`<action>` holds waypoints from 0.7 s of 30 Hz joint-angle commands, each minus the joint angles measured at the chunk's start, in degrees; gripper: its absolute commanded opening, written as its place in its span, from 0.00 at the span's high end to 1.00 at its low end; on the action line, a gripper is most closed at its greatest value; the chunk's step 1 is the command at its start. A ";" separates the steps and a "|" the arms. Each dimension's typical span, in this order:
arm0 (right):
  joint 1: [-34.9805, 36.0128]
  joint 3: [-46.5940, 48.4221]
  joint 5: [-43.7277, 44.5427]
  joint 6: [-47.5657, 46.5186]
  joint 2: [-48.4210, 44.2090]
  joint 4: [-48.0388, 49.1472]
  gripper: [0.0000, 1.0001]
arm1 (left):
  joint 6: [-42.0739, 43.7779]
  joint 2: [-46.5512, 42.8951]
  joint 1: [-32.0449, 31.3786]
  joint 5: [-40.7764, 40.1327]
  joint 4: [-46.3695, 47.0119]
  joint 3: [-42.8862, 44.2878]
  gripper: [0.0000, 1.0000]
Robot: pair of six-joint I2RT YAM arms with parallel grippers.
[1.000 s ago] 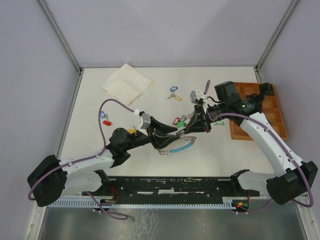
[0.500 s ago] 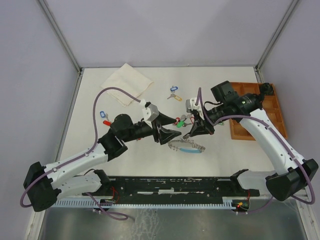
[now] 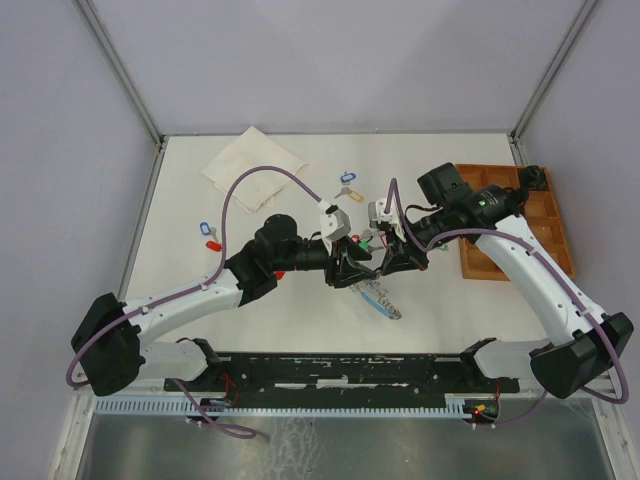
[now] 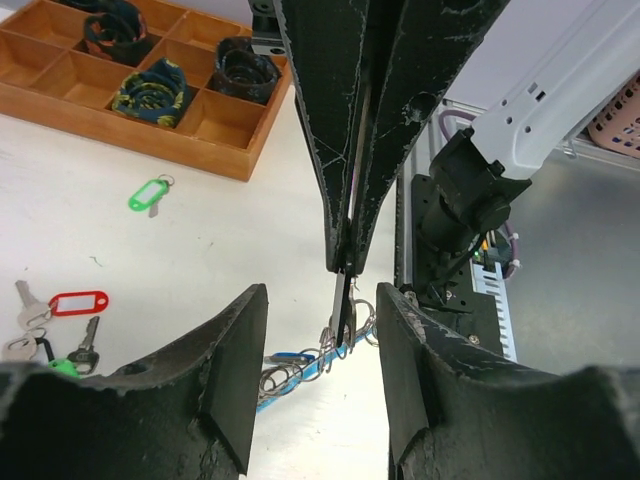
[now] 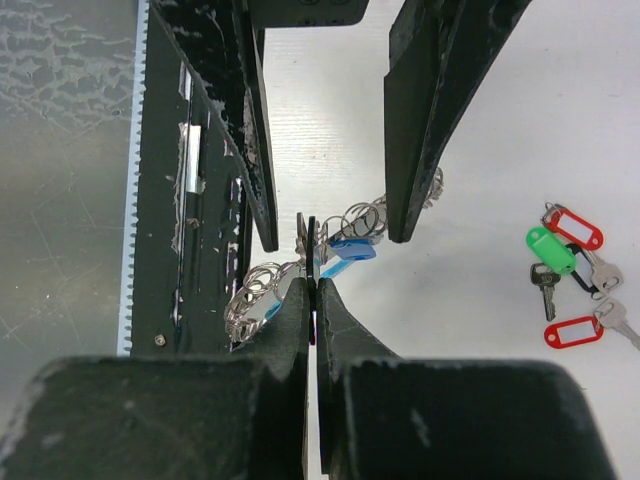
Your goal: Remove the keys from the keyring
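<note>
My right gripper (image 5: 312, 285) is shut on a thin dark key tag (image 5: 312, 245), seen edge-on, that belongs to the keyring (image 5: 262, 300). The keyring's silvery beaded chain and light-blue band dangle below it (image 3: 380, 298). A blue-tagged key (image 5: 350, 250) hangs on the chain. My left gripper (image 4: 321, 305) is open, its fingers (image 4: 235, 370) on either side of the held tag (image 4: 342, 300) and not touching it. The two grippers meet tip to tip at mid-table (image 3: 368, 264). Loose keys with green (image 5: 550, 250) and red tags (image 5: 575, 228) lie on the table nearby.
A wooden compartment tray (image 3: 515, 215) holding dark rolled items stands at the right. A folded cream cloth (image 3: 253, 165) lies at the back left. More loose tagged keys lie behind the grippers (image 3: 347, 185) and at the left (image 3: 208, 235). A black rail (image 3: 340, 370) runs along the near edge.
My left gripper has moved right and closed in around the right gripper's tips. The keyring has swung from lying stretched out to hanging slanted beneath them.
</note>
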 commanded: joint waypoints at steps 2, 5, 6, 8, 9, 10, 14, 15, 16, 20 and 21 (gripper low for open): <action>0.33 3.03 -1.15 -0.28 0.00 0.67 0.99 | 1.80 2.35 -0.44 4.37 1.85 3.53 0.48; 0.39 3.06 -1.24 -0.20 0.07 0.65 0.99 | 1.65 3.66 -0.68 5.02 1.85 4.10 0.50; 0.40 3.12 -1.31 -0.18 0.12 0.69 0.99 | 1.60 4.06 -0.72 5.16 1.85 4.20 0.51; 0.42 3.09 -1.33 -0.23 0.13 0.69 0.99 | 1.53 4.90 -0.78 5.61 1.79 4.67 0.54; 0.45 3.13 -1.33 -0.27 0.13 0.62 0.99 | 1.59 5.24 -0.74 5.80 1.58 4.93 0.55; 0.50 3.13 -1.33 -0.28 0.18 0.50 0.99 | 1.72 5.61 -0.79 5.98 1.28 5.14 0.57; 0.50 3.20 -1.49 -0.45 0.18 0.34 0.99 | 2.53 6.69 -0.72 6.80 -0.13 6.34 0.68; 0.51 3.22 -1.48 -0.52 0.24 0.30 0.99 | 2.64 6.96 -0.73 6.95 -0.55 6.59 0.70; 0.55 3.20 -1.50 -0.65 0.27 0.18 0.99 | 2.70 7.18 -0.79 7.20 -0.91 6.94 0.73; 0.62 3.29 -1.88 -0.91 0.17 -0.12 0.99 | 4.02 8.41 -0.80 8.69 -3.39 8.43 0.84; 0.56 3.34 -2.00 -1.04 0.15 -0.26 0.99 | 4.46 8.62 -0.77 8.77 -4.15 8.70 0.84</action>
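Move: The right fingers already hold the small end of the keyring, right at their tips; it lies about 3 cm to the right of the half-open left fingers, some 2 cm lower and 1 cm back. The keyring's blue-and-silver coil hangs about 6 cm below the right hand and 2 cm back. The loose keys lie on the table about 12 cm ahead of the right hand, 3 cm to its left and 18 cm below. The left hand eases about 3 cm right and down, slightly back, closing around the keyring end the right keeps pinched. ##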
